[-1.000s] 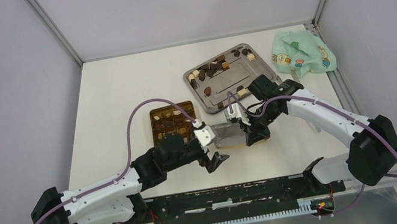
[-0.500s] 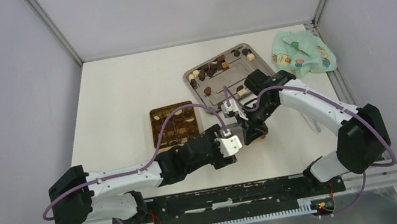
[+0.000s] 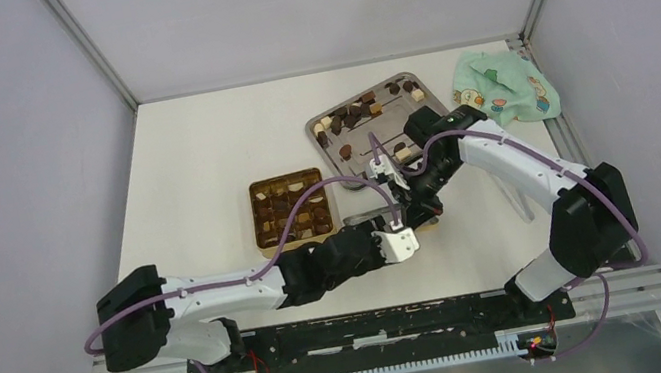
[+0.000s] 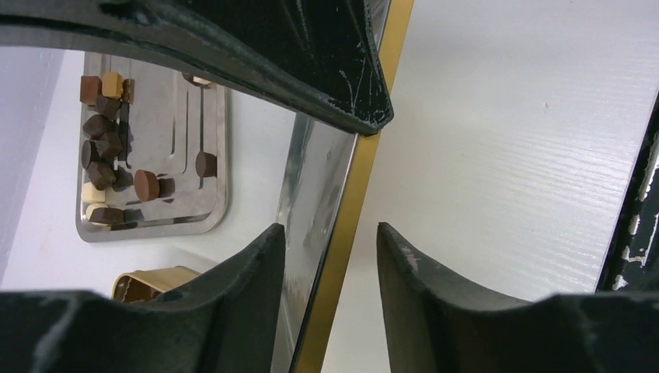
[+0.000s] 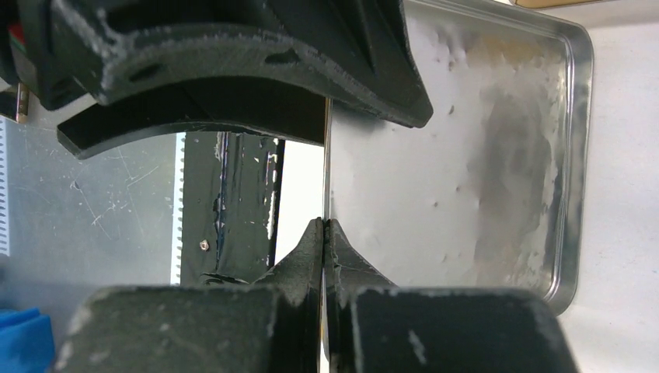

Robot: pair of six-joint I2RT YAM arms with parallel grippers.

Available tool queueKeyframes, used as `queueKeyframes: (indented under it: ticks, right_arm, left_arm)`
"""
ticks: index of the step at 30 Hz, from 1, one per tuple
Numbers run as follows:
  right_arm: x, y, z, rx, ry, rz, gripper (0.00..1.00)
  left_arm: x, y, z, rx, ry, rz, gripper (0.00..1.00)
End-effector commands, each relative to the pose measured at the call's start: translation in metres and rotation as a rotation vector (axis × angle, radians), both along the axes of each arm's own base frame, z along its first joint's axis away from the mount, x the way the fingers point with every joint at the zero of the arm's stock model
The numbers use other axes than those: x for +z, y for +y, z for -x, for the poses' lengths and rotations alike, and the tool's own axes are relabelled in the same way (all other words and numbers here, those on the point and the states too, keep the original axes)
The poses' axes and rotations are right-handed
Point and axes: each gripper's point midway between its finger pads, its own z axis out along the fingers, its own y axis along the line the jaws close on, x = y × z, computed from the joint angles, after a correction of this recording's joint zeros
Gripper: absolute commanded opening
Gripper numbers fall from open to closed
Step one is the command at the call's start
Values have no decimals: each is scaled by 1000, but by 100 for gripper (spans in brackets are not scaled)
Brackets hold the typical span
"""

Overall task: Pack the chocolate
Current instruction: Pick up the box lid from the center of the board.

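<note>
Small dark, light brown and cream chocolate pieces [image 3: 355, 113] [image 4: 105, 148] lie at the far end of a silver tray [image 3: 393, 118]. More pieces fill cells of the gold gridded tin [image 3: 288, 209] [image 4: 148, 281]. My right gripper [image 3: 417, 211] [image 5: 323, 221] is shut on the thin rim of the tin's lid [image 3: 367, 214] [image 5: 466, 155], holding it on edge above the table. My left gripper [image 3: 407, 232] [image 4: 329, 229] straddles the lid's gold edge [image 4: 353, 210]. One fingertip [image 4: 268, 256] is against the silver face and the other stands apart, so the jaws are still open.
A green patterned cloth [image 3: 500, 87] lies at the back right by the wall. The silver tray [image 4: 175, 101] sits just behind the held lid, with the gold tin to its left. Both arms cross in front of the tray.
My left arm has swung right from beside the tin to the lid, and its jaws have narrowed around the lid's edge. The right gripper has raised the lid onto its edge.
</note>
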Motion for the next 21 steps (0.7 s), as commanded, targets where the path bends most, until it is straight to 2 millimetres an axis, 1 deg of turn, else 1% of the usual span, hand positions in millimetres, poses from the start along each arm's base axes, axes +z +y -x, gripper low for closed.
queueKeyframes:
  ticks: [1, 6, 8, 10, 13, 16, 19, 21]
  right_arm:
    - [13, 7, -4, 12, -5, -54, 0]
    - [14, 9, -4, 9, 3, -67, 0]
    - [16, 10, -6, 5, -1, -71, 0]
    - [19, 10, -7, 1, -7, -79, 0]
    - [22, 10, -10, -7, -15, -91, 0]
    - [25, 10, -12, -19, -17, -103, 0]
    - [28, 10, -14, -25, -24, -112, 0]
    - [31, 10, -15, -27, -29, -120, 0]
  left_arm:
    - [16, -12, -6, 0, -59, 5, 51]
    - [15, -15, -9, 3, -66, -22, 30]
    - [17, -17, -9, 0, -69, -20, 26]
    - [20, -19, -10, -2, -69, -15, 23]
    - [23, -19, -10, 0, -69, -17, 12]
    - [24, -20, -9, -2, -68, -13, 6]
    - [26, -19, -10, 3, -68, -7, 2]
    - [28, -19, -9, -2, -64, -2, 2]
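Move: The lid stands tilted, its raised near edge already between the left hand's open fingers; the lid's middle lies about 4 cm ahead of that hand, laterally level and some 6 cm below. The chocolate box's middle is about 6 cm ahead, 17 cm to the left and 10 cm down; the chocolate tray is some 18 cm ahead, 3 cm to the right and 12 cm down. From the right hand, which already pinches the same edge, the lid's middle is about 4 cm ahead, 2 cm left and 7 cm below. The left hand sinks about 1 cm around the lid's raised near edge while its fingers close from just over half open to about a fifth, pinching the gold side wall between them just left of the right hand, then eases up by a few millimetres with a roll of some 5 degrees that lifts its left side. The right hand keeps its shut grip on the edge and, after holding nearly still, eases about 1 cm forward and half a centimetre up. ##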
